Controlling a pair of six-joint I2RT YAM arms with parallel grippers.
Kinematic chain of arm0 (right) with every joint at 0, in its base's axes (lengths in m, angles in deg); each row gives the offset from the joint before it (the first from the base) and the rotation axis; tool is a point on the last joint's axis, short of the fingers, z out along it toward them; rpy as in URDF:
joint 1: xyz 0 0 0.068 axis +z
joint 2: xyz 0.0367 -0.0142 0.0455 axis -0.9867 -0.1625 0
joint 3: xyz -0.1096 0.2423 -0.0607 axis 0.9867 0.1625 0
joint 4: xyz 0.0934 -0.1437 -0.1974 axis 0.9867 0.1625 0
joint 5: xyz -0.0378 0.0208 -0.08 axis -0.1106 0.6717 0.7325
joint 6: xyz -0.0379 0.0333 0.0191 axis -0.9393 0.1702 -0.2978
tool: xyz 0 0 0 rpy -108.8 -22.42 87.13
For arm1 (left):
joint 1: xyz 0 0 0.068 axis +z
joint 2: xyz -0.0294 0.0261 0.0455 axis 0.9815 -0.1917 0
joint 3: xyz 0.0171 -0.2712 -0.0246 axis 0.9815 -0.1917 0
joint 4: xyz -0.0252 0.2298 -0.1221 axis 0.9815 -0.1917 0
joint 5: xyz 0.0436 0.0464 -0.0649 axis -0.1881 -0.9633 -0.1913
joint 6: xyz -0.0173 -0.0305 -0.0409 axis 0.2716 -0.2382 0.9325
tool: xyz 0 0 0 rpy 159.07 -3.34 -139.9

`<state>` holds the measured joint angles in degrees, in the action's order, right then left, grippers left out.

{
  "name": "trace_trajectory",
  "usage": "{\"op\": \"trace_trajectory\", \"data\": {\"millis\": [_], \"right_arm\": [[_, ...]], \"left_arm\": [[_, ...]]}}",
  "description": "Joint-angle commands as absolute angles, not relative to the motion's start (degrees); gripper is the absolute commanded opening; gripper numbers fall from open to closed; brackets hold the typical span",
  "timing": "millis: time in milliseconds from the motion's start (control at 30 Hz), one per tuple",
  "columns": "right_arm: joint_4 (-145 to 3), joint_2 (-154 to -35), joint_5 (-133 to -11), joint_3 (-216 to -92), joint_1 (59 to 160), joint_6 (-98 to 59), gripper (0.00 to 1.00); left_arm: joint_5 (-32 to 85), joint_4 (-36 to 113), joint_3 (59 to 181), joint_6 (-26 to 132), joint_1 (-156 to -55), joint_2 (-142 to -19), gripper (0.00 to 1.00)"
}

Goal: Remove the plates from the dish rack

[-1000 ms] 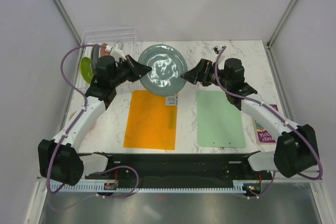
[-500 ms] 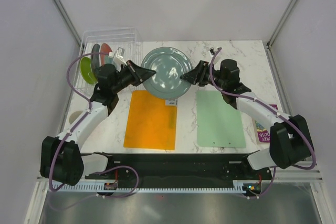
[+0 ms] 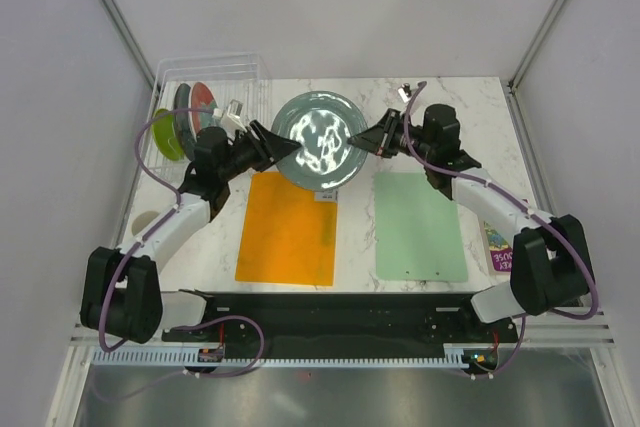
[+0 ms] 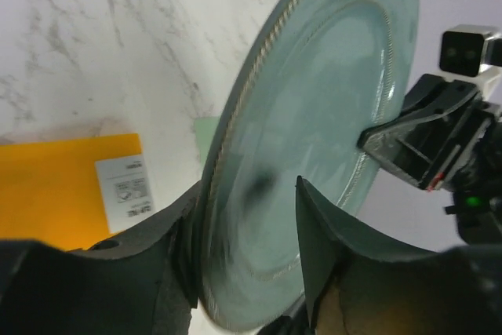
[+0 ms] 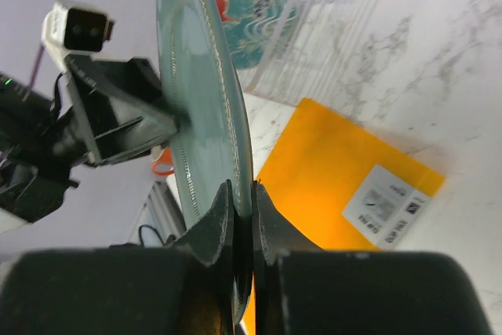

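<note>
A grey-green plate [image 3: 318,139] hangs face up to the top camera above the table, between the two arms. My right gripper [image 3: 363,138] is shut on its right rim; in the right wrist view both fingers pinch the plate [image 5: 200,100] at the gripper [image 5: 241,190]. My left gripper [image 3: 283,147] straddles the left rim with its jaws open. In the left wrist view the plate [image 4: 314,115] lies against one finger of that gripper [image 4: 245,190], with a gap to the other. The clear dish rack [image 3: 210,72] at the back left holds a lime-green plate [image 3: 165,132], a dark teal plate [image 3: 183,107] and a red plate [image 3: 203,95].
An orange mat [image 3: 290,227] with a white label lies below the held plate, and a pale green mat [image 3: 418,225] lies to its right. A purple card [image 3: 500,247] sits by the right table edge. A white round object [image 3: 145,219] shows under the left arm.
The right gripper has closed on the plate's right rim. The left gripper's jaws have opened around the left rim. The plate stays held up between the arms.
</note>
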<state>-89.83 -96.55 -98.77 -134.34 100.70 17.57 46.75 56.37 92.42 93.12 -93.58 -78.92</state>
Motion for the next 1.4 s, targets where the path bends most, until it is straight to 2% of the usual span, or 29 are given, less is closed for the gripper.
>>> {"op": "trace_trajectory", "data": {"millis": [0,67,100,133,400,433,467,600,767,967,1133,1167,1200,1233,1300,1367], "right_arm": [[-88.01,-99.59,-92.09,-141.38,94.55,13.42,0.0],[-86.35,-102.92,-92.62,-145.42,91.73,13.69,0.0],[-85.73,-104.24,-92.62,-146.92,91.2,13.51,0.0],[-84.85,-107.47,-92.62,-150.41,90.24,13.25,0.0],[-79.13,-130.75,-95.34,-171.76,87.07,14.04,0.0],[-78.87,-132.89,-96.21,-173.81,86.72,14.3,0.0],[-78.69,-134.73,-96.4,-175.74,86.54,14.74,0.0],[-78.34,-144.04,-97.01,-184.44,86.36,16.58,0.0],[-78.42,-148.02,-96.92,-185.87,86.37,17.82,0.0],[-78.43,-147.68,-96.75,-180.78,86.63,18.08,0.0],[-77.37,-143.28,-95.0,-171.46,87.68,16.42,0.01],[-77.2,-142.58,-94.38,-169.54,87.68,15.8,0.04],[-77.02,-142.4,-93.94,-168.91,87.68,15.45,0.16],[-76.93,-142.22,-93.85,-168.56,87.68,15.27,0.22],[-74.92,-142.31,-93.67,-168.38,87.68,14.74,0.27],[-73.77,-141.61,-92.45,-167.68,87.68,14.48,0.44]], "left_arm": [[39.66,47.72,98.49,81.86,-94.16,-78.29,0.56],[36.76,42.0,101.03,76.59,-94.16,-78.02,0.58],[34.39,40.59,101.91,74.92,-94.24,-77.59,0.64],[33.24,38.05,103.66,72.47,-94.16,-77.58,0.78],[22.08,30.29,111.14,61.9,-94.24,-75.83,0.8],[20.58,30.2,111.32,59.63,-94.24,-75.48,0.92],[18.31,29.86,111.59,58.3,-94.24,-75.39,0.98],[11.35,28.45,113.78,52.94,-94.07,-76.0,1.0],[6.08,26.69,114.84,48.8,-94.16,-76.97,1.0],[1.42,26.69,113.61,47.39,-94.07,-77.32,1.0],[0.09,26.16,113.26,47.48,-94.07,-77.76,1.0],[0.0,26.16,113.26,47.48,-93.98,-77.67,1.0],[-0.17,26.16,113.17,47.48,-93.98,-77.76,1.0],[-0.44,26.16,113.17,47.48,-93.89,-77.76,1.0],[-0.7,25.9,113.34,47.31,-93.63,-77.94,1.0],[-1.67,25.37,113.52,47.04,-93.54,-78.11,1.0]]}}
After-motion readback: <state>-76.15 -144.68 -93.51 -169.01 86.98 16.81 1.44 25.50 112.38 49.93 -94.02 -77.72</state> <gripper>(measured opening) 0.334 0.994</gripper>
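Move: Some 22 cm ahead of the right hand, level with it sideways and 22 cm below, is the bare marble spot for the held grey plate; the green mat is about 10 cm back and 15 cm right of that hand, the orange mat 10 cm back and 16 cm left. From the left hand, the red flowered plate in the rack lies roughly 19 cm ahead, 23 cm left and 11 cm lower, the dark plate about 5 cm left of it. Swinging the grey plate forward by its rim, the right hand drifts right about 10 cm and sinks some 20 cm to the marble, tipping downward, then eases back 4 cm as its fingers begin to open. The already loosened left hand opens fully and withdraws about 15 cm left and 5 cm forward towards the rack, rolling to point down. ##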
